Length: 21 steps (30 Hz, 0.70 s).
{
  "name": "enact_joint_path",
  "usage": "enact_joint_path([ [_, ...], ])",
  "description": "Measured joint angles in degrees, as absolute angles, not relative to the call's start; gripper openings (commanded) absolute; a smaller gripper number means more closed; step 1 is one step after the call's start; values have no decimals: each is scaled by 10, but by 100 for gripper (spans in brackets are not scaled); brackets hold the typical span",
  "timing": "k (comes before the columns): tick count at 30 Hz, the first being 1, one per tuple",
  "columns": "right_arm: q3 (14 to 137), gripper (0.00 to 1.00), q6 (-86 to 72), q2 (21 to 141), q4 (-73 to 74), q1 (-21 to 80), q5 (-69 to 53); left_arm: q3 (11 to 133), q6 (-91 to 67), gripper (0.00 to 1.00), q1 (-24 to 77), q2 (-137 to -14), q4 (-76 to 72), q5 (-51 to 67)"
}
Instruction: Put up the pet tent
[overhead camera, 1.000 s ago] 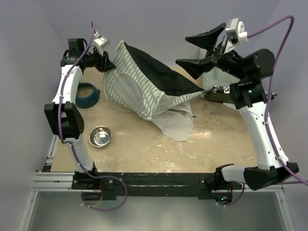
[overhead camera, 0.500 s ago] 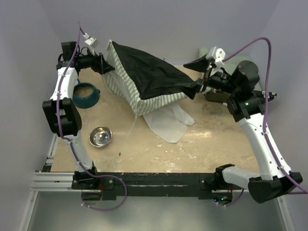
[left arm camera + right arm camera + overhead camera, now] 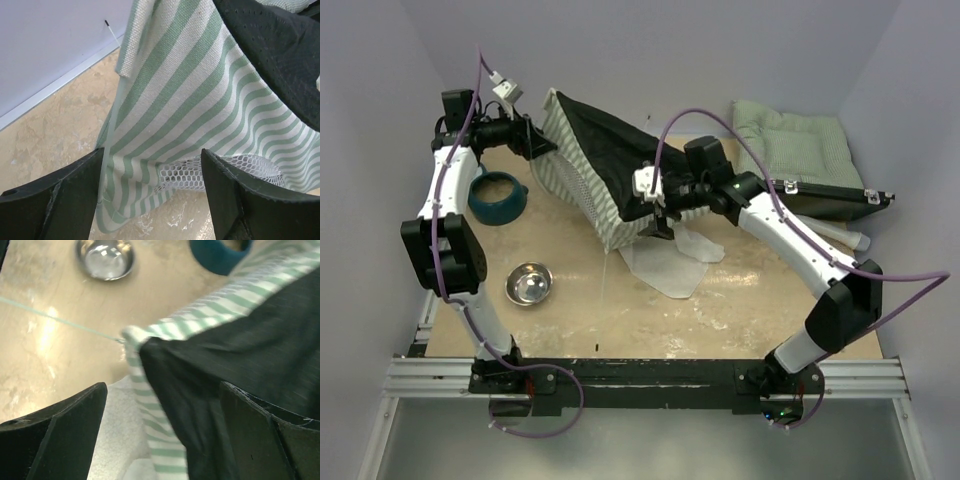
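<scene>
The pet tent (image 3: 585, 165) lies tipped over at the back middle of the table, its striped green-and-white walls and mesh panel facing left and its black floor panel facing up. A white flap (image 3: 665, 262) spreads in front of it. My left gripper (image 3: 535, 138) is open at the tent's back left corner. In the left wrist view the striped cloth (image 3: 200, 95) and mesh (image 3: 210, 172) lie between the spread fingers of that gripper (image 3: 152, 195), ungripped. My right gripper (image 3: 660, 205) is open over the tent's near left corner (image 3: 150, 347), with that gripper (image 3: 162, 435) straddling the stripes and black panel.
A teal bowl (image 3: 498, 197) sits at the left and a steel bowl (image 3: 530, 283) in front of it. A green quilted cushion (image 3: 790, 140) and a black case (image 3: 830, 200) lie at the back right. A thin pole (image 3: 60, 320) sticks out from the tent's corner.
My left gripper has opened and let go of the tent's corner. The right arm has swung from the back right down to the tent's near corner. The tent has shifted and settled.
</scene>
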<state>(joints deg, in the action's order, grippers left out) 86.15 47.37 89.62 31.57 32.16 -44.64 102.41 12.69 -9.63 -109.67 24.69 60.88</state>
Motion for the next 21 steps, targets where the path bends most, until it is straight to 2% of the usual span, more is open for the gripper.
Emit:
enact_joint_path([
  [4, 833, 94, 536, 895, 325, 359, -427, 1027, 131, 80, -96, -1113, 248, 608],
  [8, 832, 84, 554, 897, 307, 380, -414, 1037, 130, 79, -95, -1137, 248, 607],
  [11, 827, 64, 554, 901, 266, 389, -401, 1047, 130, 78, -93, -1149, 248, 607],
  [14, 815, 36, 548, 908, 224, 390, -384, 1055, 130, 78, -90, -1155, 246, 607],
  [16, 802, 7, 545, 908, 202, 390, -371, 1057, 129, 77, -88, -1157, 245, 607],
  [17, 796, 0, 542, 908, 191, 390, -366, 1057, 127, 77, -86, -1157, 243, 608],
  [21, 791, 0, 513, 908, 169, 390, -354, 1064, 116, 86, -81, -1164, 234, 611],
])
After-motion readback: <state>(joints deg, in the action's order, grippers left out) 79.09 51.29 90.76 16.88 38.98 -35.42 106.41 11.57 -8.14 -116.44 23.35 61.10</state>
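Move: The right hand's target, the tent's near corner where the striped hem meets the black cloth, lies about 4 cm to its left, level fore-and-aft and some 3 cm lower. From there the steel bowl is roughly 22 cm farther left, 5 cm nearer the base and 19 cm lower; the teal bowl is about 32 cm left, 19 cm farther out and 18 cm lower. From the left hand, that corner lies about 17 cm right, 17 cm back and 3 cm lower. The right hand, fingers wide open and pointing left, reaches about 4 cm left and 2 cm down to the tent's near corner, first easing back a couple of centimetres and then coming forward again by about 3 cm as it rolls some 10 degrees and shuts its fingers to pinch the striped-and-black hem. The left hand meanwhile sinks about 3 cm and goes some 2 cm forward, its open fingers still at the striped edge at the tent's far left. ##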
